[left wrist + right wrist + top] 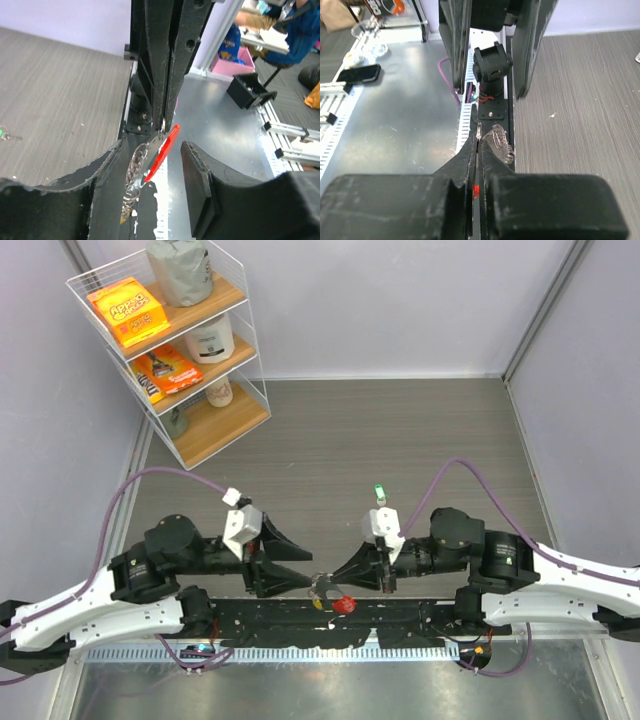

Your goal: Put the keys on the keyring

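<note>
A key's red head (pixel 162 152) hangs edge-on between the two grippers, above the black rail at the table's near edge. My right gripper (pixel 479 142) is shut on the key, with red (pixel 476 190) showing between its fingers. The silvery chain (pixel 501 142) bunches beside its tip. My left gripper (pixel 154 147) is open around the red head without touching it, and the chain (pixel 134 167) lies against its left finger. A small yellow piece (pixel 125 216) hangs at the chain's low end. The green-headed key (pixel 379 492) lies on the grey table behind the right gripper (pixel 335 577).
A white wire shelf (pixel 170 350) with boxes and jars stands at the back left. The black base rail (pixel 330 625) and a metal plate (pixel 395 125) run along the near edge under both grippers. Purple cables (pixel 130 495) arch over each arm.
</note>
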Tool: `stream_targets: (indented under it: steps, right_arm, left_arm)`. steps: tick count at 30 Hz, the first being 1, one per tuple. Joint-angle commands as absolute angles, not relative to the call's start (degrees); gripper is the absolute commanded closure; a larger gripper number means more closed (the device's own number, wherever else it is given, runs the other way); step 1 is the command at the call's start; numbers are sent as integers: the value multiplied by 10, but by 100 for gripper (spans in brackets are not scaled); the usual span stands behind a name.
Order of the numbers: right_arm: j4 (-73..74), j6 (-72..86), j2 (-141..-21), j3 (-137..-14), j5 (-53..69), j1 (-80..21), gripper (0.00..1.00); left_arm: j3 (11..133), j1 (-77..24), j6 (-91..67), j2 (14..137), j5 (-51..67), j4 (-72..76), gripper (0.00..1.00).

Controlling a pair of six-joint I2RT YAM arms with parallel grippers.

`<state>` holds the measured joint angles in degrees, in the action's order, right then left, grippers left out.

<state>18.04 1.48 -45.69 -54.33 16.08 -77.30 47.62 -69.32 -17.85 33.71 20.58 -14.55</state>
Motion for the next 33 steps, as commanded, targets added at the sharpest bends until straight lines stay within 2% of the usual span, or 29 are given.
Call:
stream_targets:
  steps: [1, 8, 11, 14, 18, 22, 27, 31, 33]
  right_arm:
    - [39, 74, -408, -505, 140, -777, 95]
    - [-27, 105, -396, -478, 112, -778, 95]
    - [-42, 108, -400, -478, 106, -778, 94]
    - [-52, 114, -401, -478, 97, -778, 94]
    - [-52, 112, -404, -483, 95, -778, 94]
    - [-47, 108, -411, -493, 90, -779, 94]
    - [-48, 105, -415, -496, 74, -780, 94]
    - [-54, 105, -412, -496, 66, -780, 95]
    - [-55, 103, -409, -496, 62, -780, 94]
  left_arm:
    - [461, -694, -197, 296, 173, -68, 46]
    - [457, -695, -230, 323, 186, -36, 46]
    - [455, -694, -244, 339, 192, -24, 53]
    - [454, -694, -252, 351, 200, -14, 69]
    - [455, -695, -255, 356, 204, -12, 76]
    - [456, -694, -256, 357, 204, -12, 77]
    - [456, -694, -258, 360, 210, -11, 83]
    - [455, -695, -258, 367, 215, -10, 100]
    - [455, -695, -256, 367, 221, -10, 100]
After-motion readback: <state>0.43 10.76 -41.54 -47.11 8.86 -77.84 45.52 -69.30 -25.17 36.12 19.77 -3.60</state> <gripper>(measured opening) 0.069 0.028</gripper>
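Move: The left hand is empty and half open. The keyring, pinched in the right fingertips, lies about 3 cm to its right, 2 cm below and 1 cm back. The red tag hangs some 6 cm right, 3 cm back and 5 cm below that hand; the yellow key hangs about 2 cm right, 1 cm back and 7 cm below. For the right hand, the left fingers' gap is about 4 cm to its left, 1 cm ahead and 2 cm higher. The left fingers close from half open to shut on the keyring, right against the right hand's tips, which keep their pinch throughout. First both hands rise, the left backing off about a centimetre to its left; then it comes some 3 cm right, sinking slightly as it shuts. The right hand lifts the keyring about 3.5 cm, easing forward a little and tilting its fingertips up about 15 degrees. ##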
